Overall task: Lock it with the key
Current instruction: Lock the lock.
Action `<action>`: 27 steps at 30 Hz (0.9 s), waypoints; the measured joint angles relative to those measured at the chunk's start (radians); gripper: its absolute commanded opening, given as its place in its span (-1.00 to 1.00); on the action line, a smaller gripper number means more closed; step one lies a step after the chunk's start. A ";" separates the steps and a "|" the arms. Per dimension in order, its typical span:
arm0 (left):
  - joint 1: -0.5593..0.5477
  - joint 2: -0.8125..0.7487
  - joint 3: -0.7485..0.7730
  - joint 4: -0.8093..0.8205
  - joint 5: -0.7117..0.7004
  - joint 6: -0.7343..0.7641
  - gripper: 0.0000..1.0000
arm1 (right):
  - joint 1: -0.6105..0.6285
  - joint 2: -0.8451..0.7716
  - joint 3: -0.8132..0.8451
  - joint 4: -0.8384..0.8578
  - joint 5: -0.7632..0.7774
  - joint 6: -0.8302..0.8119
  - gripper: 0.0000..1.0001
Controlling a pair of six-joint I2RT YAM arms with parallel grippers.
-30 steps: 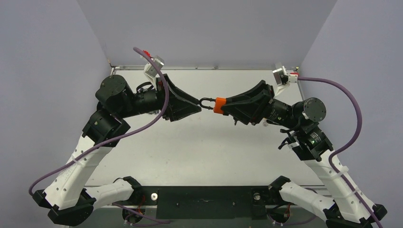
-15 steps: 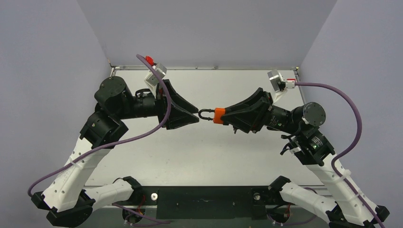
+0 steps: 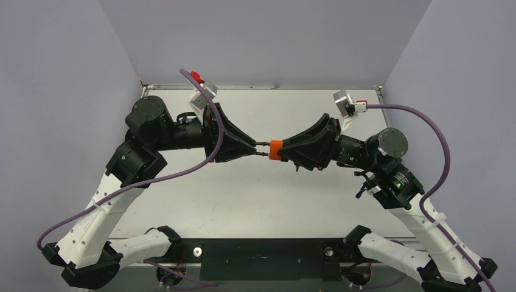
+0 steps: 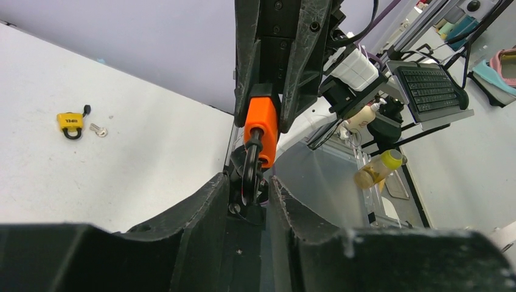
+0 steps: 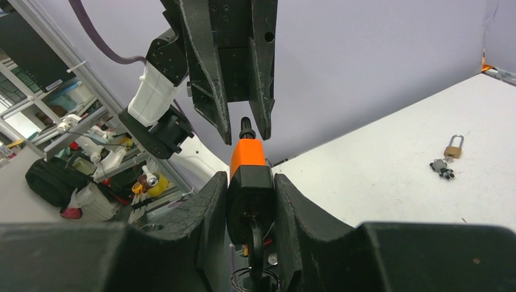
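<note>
An orange and black padlock (image 3: 277, 149) hangs in mid-air over the middle of the table, with my right gripper (image 3: 283, 150) shut on its black body (image 5: 249, 188). A black key (image 5: 254, 243) sits in the keyhole at the lock's rear end, and a wire ring (image 5: 252, 281) hangs from it. The dark shackle (image 4: 249, 170) points at my left gripper (image 4: 249, 181). Its fingers (image 5: 219, 91) stand on either side of the shackle with thin gaps showing.
A small yellow padlock (image 4: 71, 121) and a loose key (image 4: 97, 129) lie on the white table (image 3: 255, 201). A brass padlock (image 5: 453, 148) with a dark key (image 5: 442, 169) lies near the other side. Purple walls enclose the table on three sides.
My left gripper has slid forward over the shackle and its jaws have narrowed. My right arm shifted the padlock slightly left and lower, still gripping it.
</note>
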 measured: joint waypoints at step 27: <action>-0.039 -0.011 -0.076 0.079 -0.049 -0.054 -1.00 | 0.064 0.016 0.000 -0.057 0.075 -0.043 -1.00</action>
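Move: Between the two hands, the orange lock's shackle points at the left gripper: its middle lies about 2 cm right of the left hand, level with it, and the bow is already between the parted fingertips. The lock's body follows on roughly 6 cm to that hand's right. The right hand already grips the body; from it, the shackle lies some 6 cm to the left and perhaps 1 cm higher, while the body's middle is about 1 cm left. Closing from about a third open to nearly shut, the left fingers pinch the shackle while that hand sinks and eases right, about 1 cm each way. The right hand keeps its grip on the body, also sinks a good 1 cm, then late on moves about 1 cm left towards the left hand, pressing body and shackle together end to end. ##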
